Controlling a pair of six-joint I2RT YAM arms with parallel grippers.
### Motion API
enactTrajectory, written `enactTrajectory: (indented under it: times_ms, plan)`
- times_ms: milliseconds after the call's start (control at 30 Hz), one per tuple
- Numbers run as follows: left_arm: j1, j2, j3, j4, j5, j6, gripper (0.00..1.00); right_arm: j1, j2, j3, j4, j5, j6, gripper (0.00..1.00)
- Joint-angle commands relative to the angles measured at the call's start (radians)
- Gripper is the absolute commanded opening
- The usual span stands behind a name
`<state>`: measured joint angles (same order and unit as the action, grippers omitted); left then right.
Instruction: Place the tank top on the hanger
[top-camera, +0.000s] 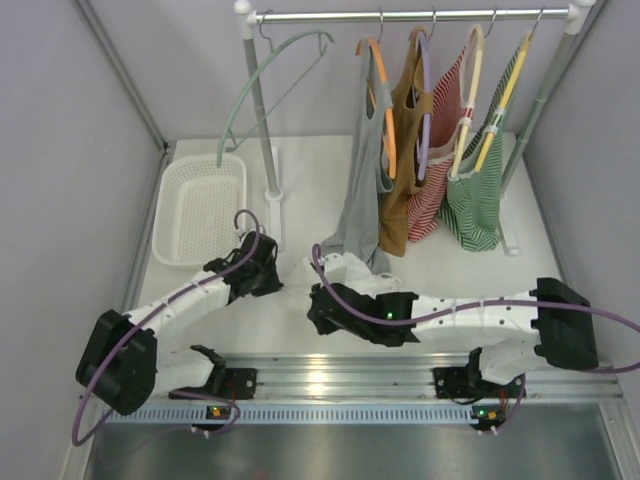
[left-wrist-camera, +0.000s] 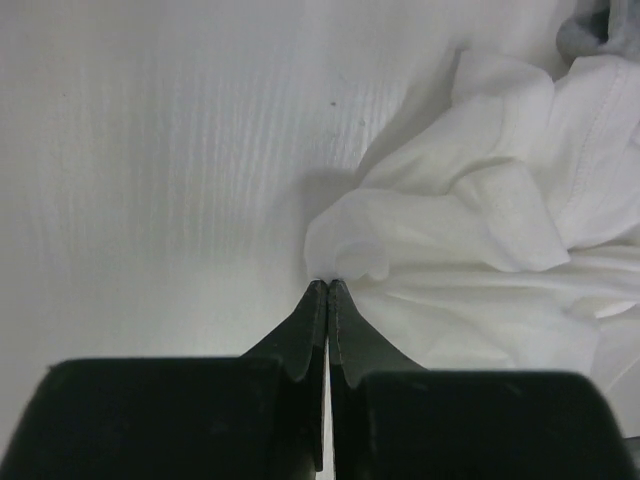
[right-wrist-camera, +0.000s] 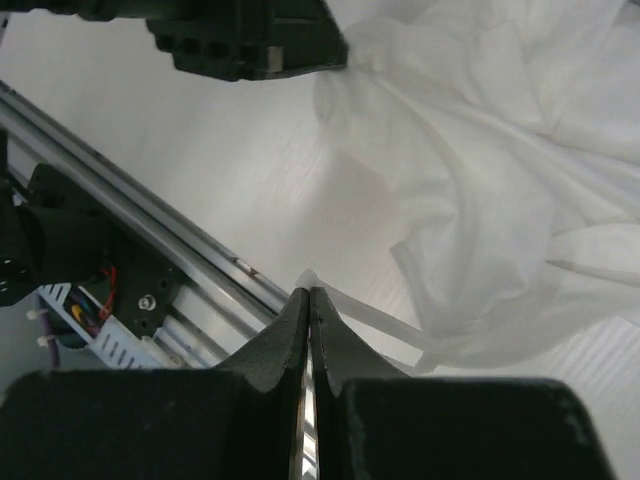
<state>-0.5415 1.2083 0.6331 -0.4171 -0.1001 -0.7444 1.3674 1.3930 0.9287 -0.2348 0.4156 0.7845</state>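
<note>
The white tank top (top-camera: 352, 274) lies crumpled on the table between my two grippers. In the left wrist view it (left-wrist-camera: 480, 230) is a bunched heap at the right, and my left gripper (left-wrist-camera: 328, 284) is shut on its near edge. In the right wrist view my right gripper (right-wrist-camera: 308, 291) is shut on a thin strap of the top (right-wrist-camera: 500, 170), well above the table. From above, the left gripper (top-camera: 276, 274) is at the top's left edge and the right gripper (top-camera: 316, 304) at its near-left corner. The sage-green hanger (top-camera: 262, 78) hangs by its hook at the left end of the rack rail.
A white mesh basket (top-camera: 198, 206) sits at the back left. The rack (top-camera: 400, 15) holds a grey top (top-camera: 362, 190), a brown top (top-camera: 402, 170) and two striped tops (top-camera: 470, 190) on other hangers. A metal rail (top-camera: 330, 375) runs along the near edge.
</note>
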Motion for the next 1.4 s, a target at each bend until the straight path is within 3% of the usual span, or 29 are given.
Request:
enactTrajectory:
  times_ms: [0, 233, 400, 500, 667, 833, 1067, 1167, 1367]
  plan:
    - [0.041, 0.022, 0.065, 0.057, 0.005, 0.039, 0.00, 0.036, 0.034, 0.094, 0.173, -0.051, -0.039, 0.00]
    - [0.115, 0.062, 0.175, 0.020, 0.000, 0.086, 0.00, 0.070, 0.106, 0.179, 0.187, -0.060, -0.116, 0.00]
    - [0.123, 0.074, 0.186, 0.024, 0.029, 0.100, 0.00, 0.071, 0.155, 0.167, 0.186, -0.106, -0.116, 0.11]
    - [0.124, 0.065, 0.186, 0.009, 0.040, 0.102, 0.06, 0.071, 0.159, 0.160, 0.177, -0.107, -0.119, 0.18]
    - [0.123, 0.018, 0.172, -0.008, 0.059, 0.103, 0.26, 0.070, 0.159, 0.168, 0.158, -0.109, -0.136, 0.40]
    - [0.123, -0.042, 0.163, -0.055, 0.082, 0.123, 0.37, 0.071, 0.135, 0.171, 0.112, -0.077, -0.136, 0.51]
    - [0.123, -0.168, 0.149, -0.156, 0.175, 0.186, 0.42, 0.055, 0.035, 0.112, 0.063, -0.029, -0.108, 0.55]
    - [0.117, -0.307, 0.151, -0.187, 0.291, 0.220, 0.58, 0.045, -0.032, 0.075, 0.023, 0.027, -0.085, 0.55]
    - [0.106, -0.470, 0.246, -0.201, 0.470, 0.272, 0.62, 0.012, -0.156, 0.007, -0.040, 0.064, -0.071, 0.56]
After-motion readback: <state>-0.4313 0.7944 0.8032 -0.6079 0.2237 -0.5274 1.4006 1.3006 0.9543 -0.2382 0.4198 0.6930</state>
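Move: Both grippers hold the white tank top just above the table. Its slack middle lies about 13 cm right of the left gripper, 2 cm ahead and 4 cm below; from the right gripper it is some 12 cm ahead, 6 cm right and 12 cm below. The grey top's hem is roughly 8 cm ahead and 17 cm right of the left gripper. The basket is about 18 cm ahead and 18 cm left of that gripper. Draw the left gripper's pinched corner about 5 cm forward and slightly up, while the right carries the straps some 7 cm left and a little back, rising, then sinking. Open both to let the cloth go. Then lift the left about 11 cm, drawing it back and tilting its fingers up, and take the right back about 7 cm to the right, rising slightly. ##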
